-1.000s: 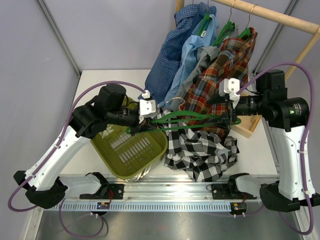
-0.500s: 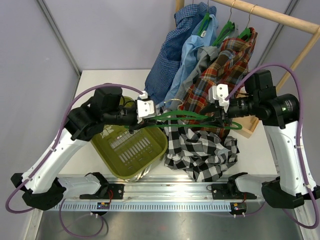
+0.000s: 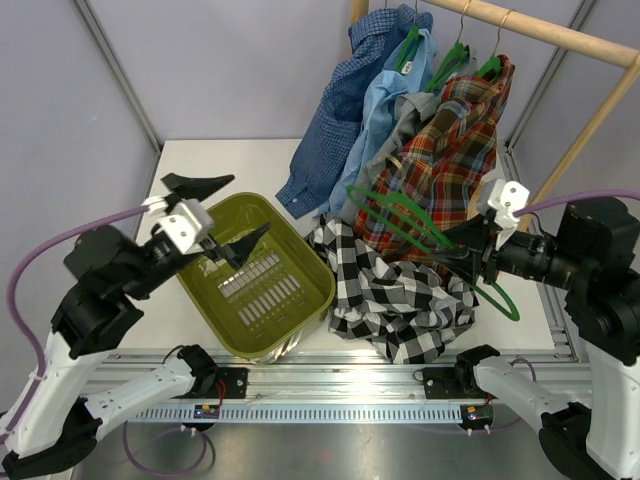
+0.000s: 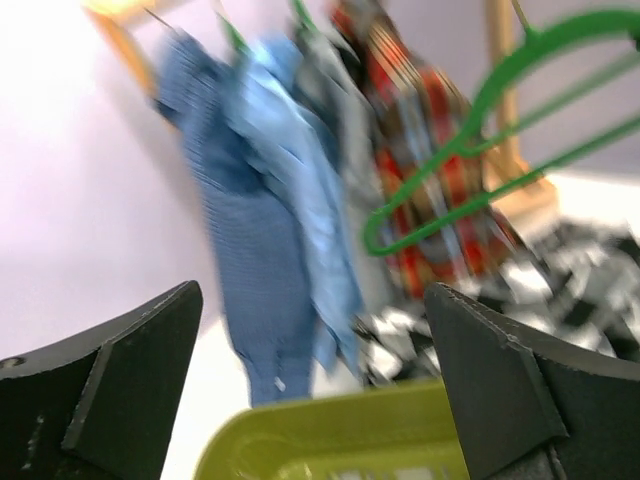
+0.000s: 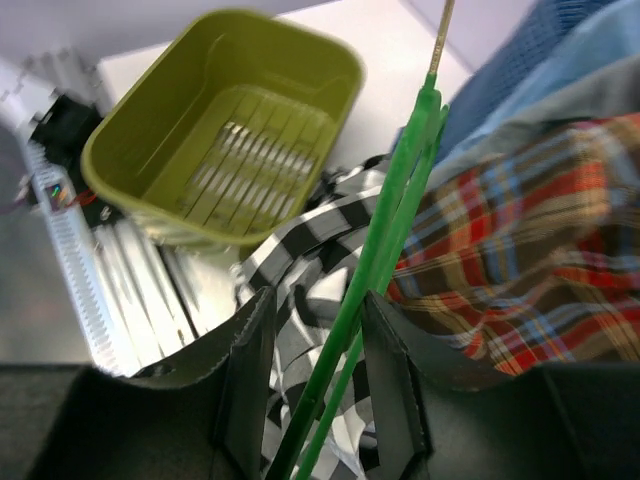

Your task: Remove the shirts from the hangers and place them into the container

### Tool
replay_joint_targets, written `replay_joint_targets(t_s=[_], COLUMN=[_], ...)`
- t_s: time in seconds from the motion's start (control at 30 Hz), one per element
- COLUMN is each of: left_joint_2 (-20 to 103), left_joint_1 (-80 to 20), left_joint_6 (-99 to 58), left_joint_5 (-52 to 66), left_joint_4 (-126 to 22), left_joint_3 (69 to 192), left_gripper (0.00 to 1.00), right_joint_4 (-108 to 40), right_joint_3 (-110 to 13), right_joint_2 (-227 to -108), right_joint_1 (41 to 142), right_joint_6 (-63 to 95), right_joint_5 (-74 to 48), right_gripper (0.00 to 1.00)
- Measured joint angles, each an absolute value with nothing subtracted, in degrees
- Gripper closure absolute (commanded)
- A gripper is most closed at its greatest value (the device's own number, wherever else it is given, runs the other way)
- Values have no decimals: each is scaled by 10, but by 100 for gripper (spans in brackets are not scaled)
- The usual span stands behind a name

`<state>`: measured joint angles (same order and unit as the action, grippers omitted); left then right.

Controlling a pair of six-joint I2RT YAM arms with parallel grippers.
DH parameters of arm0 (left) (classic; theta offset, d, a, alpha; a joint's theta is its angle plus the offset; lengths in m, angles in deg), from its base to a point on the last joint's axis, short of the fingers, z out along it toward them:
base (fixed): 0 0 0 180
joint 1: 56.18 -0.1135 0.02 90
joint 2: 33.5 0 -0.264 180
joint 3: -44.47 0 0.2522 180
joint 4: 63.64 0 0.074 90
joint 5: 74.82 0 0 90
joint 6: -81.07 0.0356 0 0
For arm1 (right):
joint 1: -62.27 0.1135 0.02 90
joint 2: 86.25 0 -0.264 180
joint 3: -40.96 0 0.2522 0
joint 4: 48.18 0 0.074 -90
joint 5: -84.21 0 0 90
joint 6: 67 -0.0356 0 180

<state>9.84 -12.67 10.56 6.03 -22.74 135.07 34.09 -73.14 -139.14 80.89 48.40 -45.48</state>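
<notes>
My right gripper (image 3: pixel 462 248) is shut on a green hanger (image 3: pixel 410 225) and holds it tilted in the air above the black-and-white check shirt (image 3: pixel 400 295). That shirt lies crumpled on the table beside the olive-green container (image 3: pixel 255 285). In the right wrist view the hanger (image 5: pixel 385 215) runs between my fingers (image 5: pixel 250 370) over the check shirt (image 5: pixel 300 260). My left gripper (image 3: pixel 222 213) hangs open and empty over the container's left rim. In the left wrist view its gripper (image 4: pixel 312 295) frames the container rim (image 4: pixel 330 430). Dark blue (image 3: pixel 340 120), light blue (image 3: pixel 385 100), grey (image 3: pixel 408 125) and plaid (image 3: pixel 450 165) shirts hang on the rail.
A wooden rail (image 3: pixel 540 25) crosses the back right, with a slanted wooden post (image 3: pixel 585 130) running down to the table. Green hangers (image 3: pixel 455 55) hook over the rail. The hanging shirts reach down to the table behind the container. A metal rail (image 3: pixel 330 385) runs along the near edge.
My left gripper has opened, let go of the hanger and swung back left over the container. My right gripper has pulled the hanger right and tilted it, leaving the check shirt on the table.
</notes>
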Motion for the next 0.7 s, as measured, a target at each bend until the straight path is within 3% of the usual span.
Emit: replay_joint_targets(t_s=[0.27,0.7], left_joint_2=[64,154], left_joint_1=[-127,-127], left_joint_6=[54,-106], left_joint_5=[98,-22], left_joint_4=[-319,-426], left_joint_3=[1271,1178], left_gripper=[2,1], right_joint_4=[269,221], right_joint_3=[-738,-749], right_joint_2=[-1372,-1392], right_joint_1=[754,727], right_joint_6=[342,241], right_joint_5=[-431,-478], right_gripper=[100,100])
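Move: The checkered shirt lies heaped on the table about 33 cm right of the open left hand, 7 cm farther out and 43 cm below. The container is 13 cm ahead of that hand, 11 cm to its left and as far below. From the right hand, which still holds the green hanger, the checkered shirt is 10 cm ahead, 3 cm right and 39 cm below; the hanging plaid shirt is some 25 cm ahead, 3 cm right and 15 cm below. Open left hand sinks and swings right, 8 cm each, towards the checkered shirt; right hand raises the hanger. ##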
